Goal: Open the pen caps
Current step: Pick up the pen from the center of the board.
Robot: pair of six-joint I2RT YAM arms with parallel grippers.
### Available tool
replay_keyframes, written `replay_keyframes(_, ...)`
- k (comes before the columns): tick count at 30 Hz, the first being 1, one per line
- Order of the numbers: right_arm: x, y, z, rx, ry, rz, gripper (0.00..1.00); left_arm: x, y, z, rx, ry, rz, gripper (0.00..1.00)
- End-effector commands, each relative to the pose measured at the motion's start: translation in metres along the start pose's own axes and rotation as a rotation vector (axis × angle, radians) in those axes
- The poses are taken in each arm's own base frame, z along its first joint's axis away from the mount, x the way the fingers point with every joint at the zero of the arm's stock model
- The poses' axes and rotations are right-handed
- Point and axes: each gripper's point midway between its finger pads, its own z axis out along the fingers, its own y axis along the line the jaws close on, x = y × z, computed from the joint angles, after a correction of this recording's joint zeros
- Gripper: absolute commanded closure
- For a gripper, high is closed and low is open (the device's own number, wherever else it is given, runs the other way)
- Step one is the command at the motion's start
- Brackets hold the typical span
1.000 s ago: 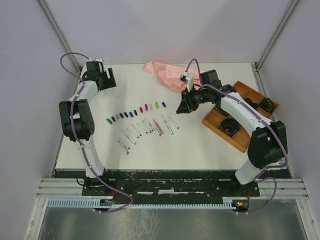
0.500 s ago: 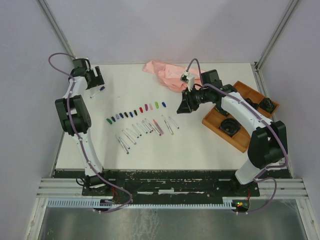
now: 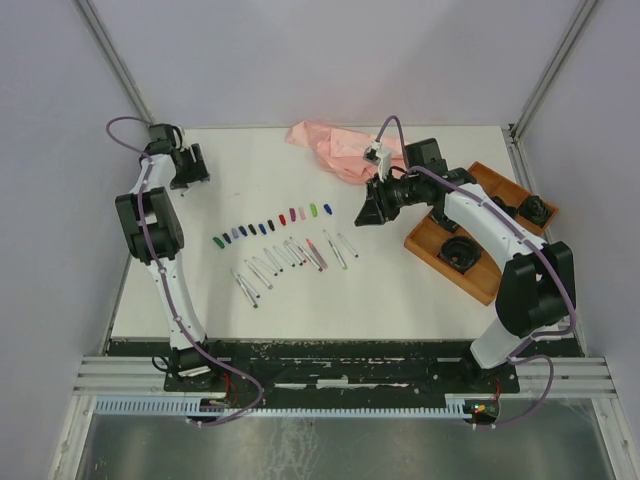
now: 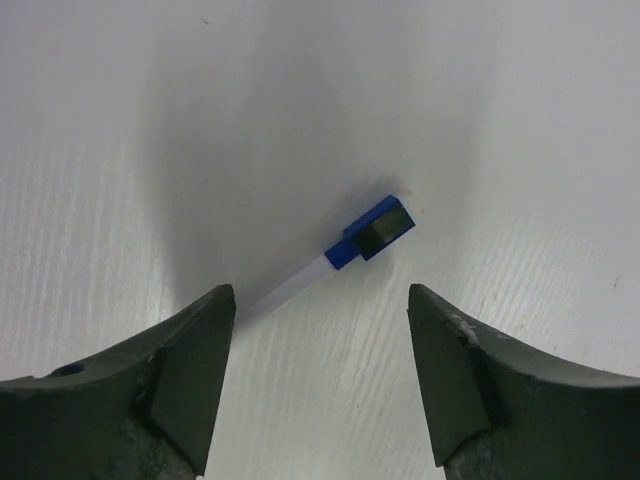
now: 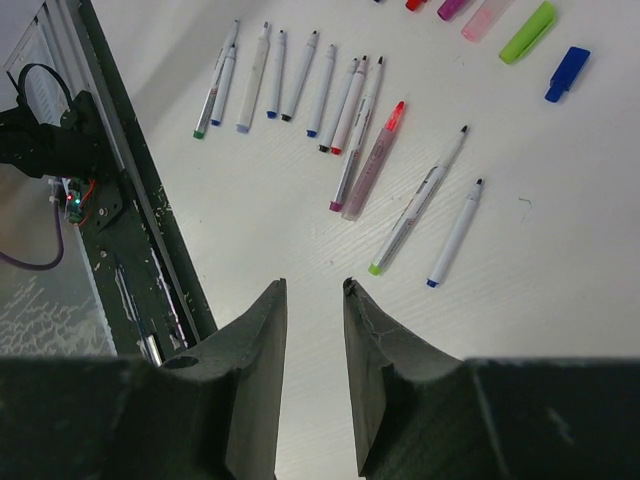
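A white pen with a blue cap (image 4: 372,232) lies flat on the white table, just beyond my left gripper (image 4: 320,300). That gripper is open, its jaws wide apart and empty; it hangs at the far left of the table (image 3: 188,166). The pen caps (image 3: 270,225) lie in a curved row at mid-table, with uncapped pens (image 3: 290,258) in front of them. In the right wrist view I see a lime cap (image 5: 528,18), a blue cap (image 5: 567,73) and several pens (image 5: 350,130). My right gripper (image 3: 366,210) hovers right of the rows, jaws slightly apart (image 5: 315,285), holding nothing.
A crumpled pink bag (image 3: 335,150) lies at the back of the table. A wooden tray (image 3: 428,240) with black round objects sits at the right. The black frame rail (image 5: 120,220) runs along the table's near edge.
My left gripper moved a little to the left, came down and now hangs over the blue-capped pen. The right arm has barely moved.
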Motion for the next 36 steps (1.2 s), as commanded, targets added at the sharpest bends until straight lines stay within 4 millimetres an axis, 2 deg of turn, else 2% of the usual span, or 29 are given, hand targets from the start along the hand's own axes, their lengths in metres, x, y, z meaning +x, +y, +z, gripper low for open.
replay_keyframes(1,-0.019,0.006,-0.005,-0.03,-0.041,-0.032,0.64,-0.003,-0.009,0.0,0.056,0.002,0.007,0.3)
replay_keyframes(6,-0.02,0.008,-0.005,-0.035,-0.044,-0.031,0.64,0.014,-0.009,0.0,0.051,0.039,-0.018,0.43)
replay_keyframes(8,-0.02,0.008,-0.005,-0.039,-0.044,-0.027,0.64,0.018,-0.009,-0.002,0.046,0.045,-0.028,0.5)
replay_keyframes(11,-0.021,0.009,-0.005,-0.043,-0.046,-0.023,0.64,0.021,-0.007,-0.006,0.015,0.038,-0.039,0.56)
replay_keyframes(13,-0.021,0.009,-0.006,-0.045,-0.047,-0.023,0.64,0.028,-0.004,-0.004,-0.019,0.05,-0.041,0.57)
replay_keyframes(14,-0.021,0.009,-0.006,-0.045,-0.047,-0.021,0.64,0.019,-0.005,-0.014,-0.035,0.027,-0.038,0.58)
replay_keyframes(15,-0.021,0.009,-0.006,-0.046,-0.048,-0.019,0.64,0.02,-0.003,-0.015,-0.052,0.027,-0.035,0.58)
replay_keyframes(21,-0.022,0.01,-0.008,-0.051,-0.054,-0.014,0.64,0.031,-0.004,-0.015,-0.126,0.057,0.006,0.67)
replay_keyframes(29,-0.024,0.012,-0.01,-0.056,-0.061,-0.016,0.64,0.043,-0.007,-0.011,-0.162,0.09,0.04,0.69)
replay_keyframes(33,-0.025,0.014,-0.011,-0.06,-0.063,-0.019,0.64,0.045,-0.01,-0.01,-0.149,0.098,0.045,0.83)
replay_keyframes(36,-0.026,0.017,-0.013,-0.067,-0.069,-0.026,0.64,0.034,-0.016,-0.017,-0.13,0.075,0.043,0.97)
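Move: From the left gripper, the blue-capped pen lies right between the open fingertips, its middle about 1 cm back and 1 cm below, slanting from back-left to its cap at front-right. The nearest loose caps lie well behind, at the left end of the row: a green cap about 18 cm back and 8 cm right, and a blue cap some 17 cm back and 11 cm right. From the right gripper the pen is roughly 22 cm ahead, 52 cm left and 17 cm below. Close the left gripper's wide-open fingers around the blue-capped pen while easing the hand back about 2 cm and to the right by 1 to 2 cm, sinking roughly 1 cm. Roll the hand some 10 degrees so its left side rises, then finish by pinching the pen's white barrel behind the cap between the fingertips. ##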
